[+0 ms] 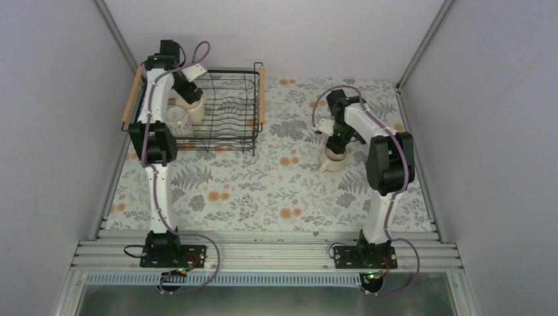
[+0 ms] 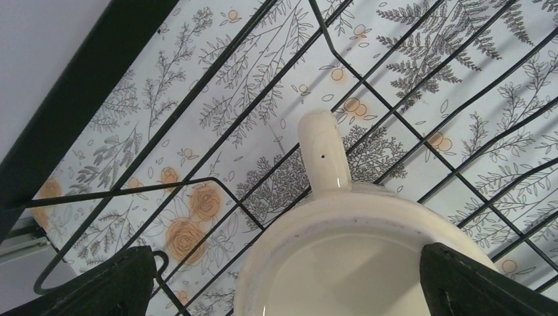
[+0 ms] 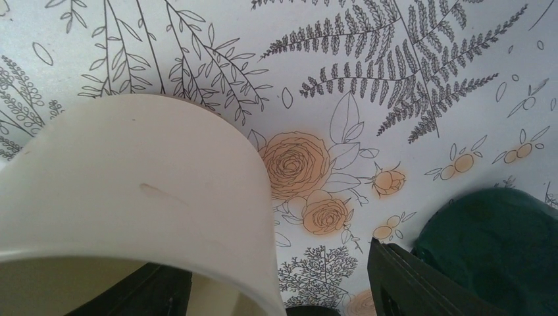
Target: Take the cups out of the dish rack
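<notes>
The dish rack (image 1: 227, 71) stands at the back left, and its wires (image 2: 85, 85) cross the left wrist view. In it a wide cream cup (image 1: 195, 109) (image 2: 342, 230) stands upside down, handle pointing away. My left gripper (image 1: 191, 92) (image 2: 289, 280) hangs over it, open, one finger (image 2: 118, 283) clear of its wall. A white patterned cup (image 1: 177, 120) sits beside it in the rack. On the right a beige cup (image 1: 334, 160) (image 3: 131, 178) stands on the table. My right gripper (image 1: 337, 146) (image 3: 270, 276) is open astride its wall, the outer finger (image 3: 401, 276) apart from it.
A dark green cup (image 3: 493, 243) stands on the floral tablecloth (image 1: 263, 191) just right of my right gripper's outer finger. The rack's wooden handle (image 1: 261, 99) faces the table's middle. Grey walls close in the table on the left, back and right.
</notes>
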Robot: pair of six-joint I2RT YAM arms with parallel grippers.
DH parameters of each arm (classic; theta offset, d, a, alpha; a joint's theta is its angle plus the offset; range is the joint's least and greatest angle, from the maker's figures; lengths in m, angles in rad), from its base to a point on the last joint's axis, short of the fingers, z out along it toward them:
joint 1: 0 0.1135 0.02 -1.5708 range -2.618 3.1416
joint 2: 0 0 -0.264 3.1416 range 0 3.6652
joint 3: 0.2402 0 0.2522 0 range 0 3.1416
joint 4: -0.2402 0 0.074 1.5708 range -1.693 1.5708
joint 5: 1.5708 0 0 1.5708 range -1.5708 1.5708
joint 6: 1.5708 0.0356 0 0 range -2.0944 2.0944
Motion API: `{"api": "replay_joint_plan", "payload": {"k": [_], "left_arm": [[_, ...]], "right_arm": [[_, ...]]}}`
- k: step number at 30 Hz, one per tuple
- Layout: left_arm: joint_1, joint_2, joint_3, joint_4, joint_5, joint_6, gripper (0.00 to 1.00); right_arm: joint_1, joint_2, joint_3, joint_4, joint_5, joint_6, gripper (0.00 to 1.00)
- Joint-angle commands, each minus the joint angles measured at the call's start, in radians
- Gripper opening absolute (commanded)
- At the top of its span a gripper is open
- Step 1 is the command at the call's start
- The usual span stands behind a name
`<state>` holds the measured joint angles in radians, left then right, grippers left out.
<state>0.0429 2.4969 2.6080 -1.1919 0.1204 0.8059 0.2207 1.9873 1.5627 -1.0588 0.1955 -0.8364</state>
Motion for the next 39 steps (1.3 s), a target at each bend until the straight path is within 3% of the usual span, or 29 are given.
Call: {"api": "replay_joint_plan", "payload": {"k": [1,9,13,20,30,39], "left_arm": [[-0.020,0.003,0.037,-0.059,0.017,-0.036,1.00],[-0.073,-0.040,0.019,-0.023,0.039,-0.045,1.00],[-0.103,-0.017,-0.021,-0.014,-0.023,-0.035,1.00],[-0.101,0.076,0.064,0.026,-0.113,-0.101,1.00],[-0.114,0.112,0.051,0.038,-0.063,-0.108,1.00],[-0.130,0.167,0.045,-0.076,-0.018,-0.087,0.76]], "right_arm": [[-0.006,-0.047,0.020,0.013,-0.006,0.014,0.70],[-0.007,-0.068,0.003,0.022,-0.022,0.015,0.73],[-0.007,-0.074,-0.010,0.035,-0.024,0.016,0.73],[-0.007,-0.087,-0.047,0.068,-0.036,0.012,0.72],[-0.007,-0.074,-0.056,0.090,-0.060,0.013,0.71],[-0.007,-0.062,-0.046,0.074,-0.061,0.020,0.69]]}}
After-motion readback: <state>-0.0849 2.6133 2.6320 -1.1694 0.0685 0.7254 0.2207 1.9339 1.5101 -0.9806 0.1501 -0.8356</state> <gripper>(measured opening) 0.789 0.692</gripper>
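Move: The cream cup still in the rack is under the left gripper, about 3 cm back, 1 cm to its right and 7 cm below, its handle pointing forward and right. The white patterned cup stands some 5 cm farther left and 4 cm nearer the base than that cup; the rack's back rail runs about 10 cm straight ahead of the left gripper. From the right gripper the rack's cream cup lies roughly 51 cm left, 14 cm forward, about level. Slide the open left gripper about 6 cm right, across the cream cup to its handle side, then ease it a little forward and back left as it begins to sink. Finish by dropping down and right again, some 5 cm lower overall, starting to close the fingers with the handle between them; keep the wrist's tilt nearly unchanged. ##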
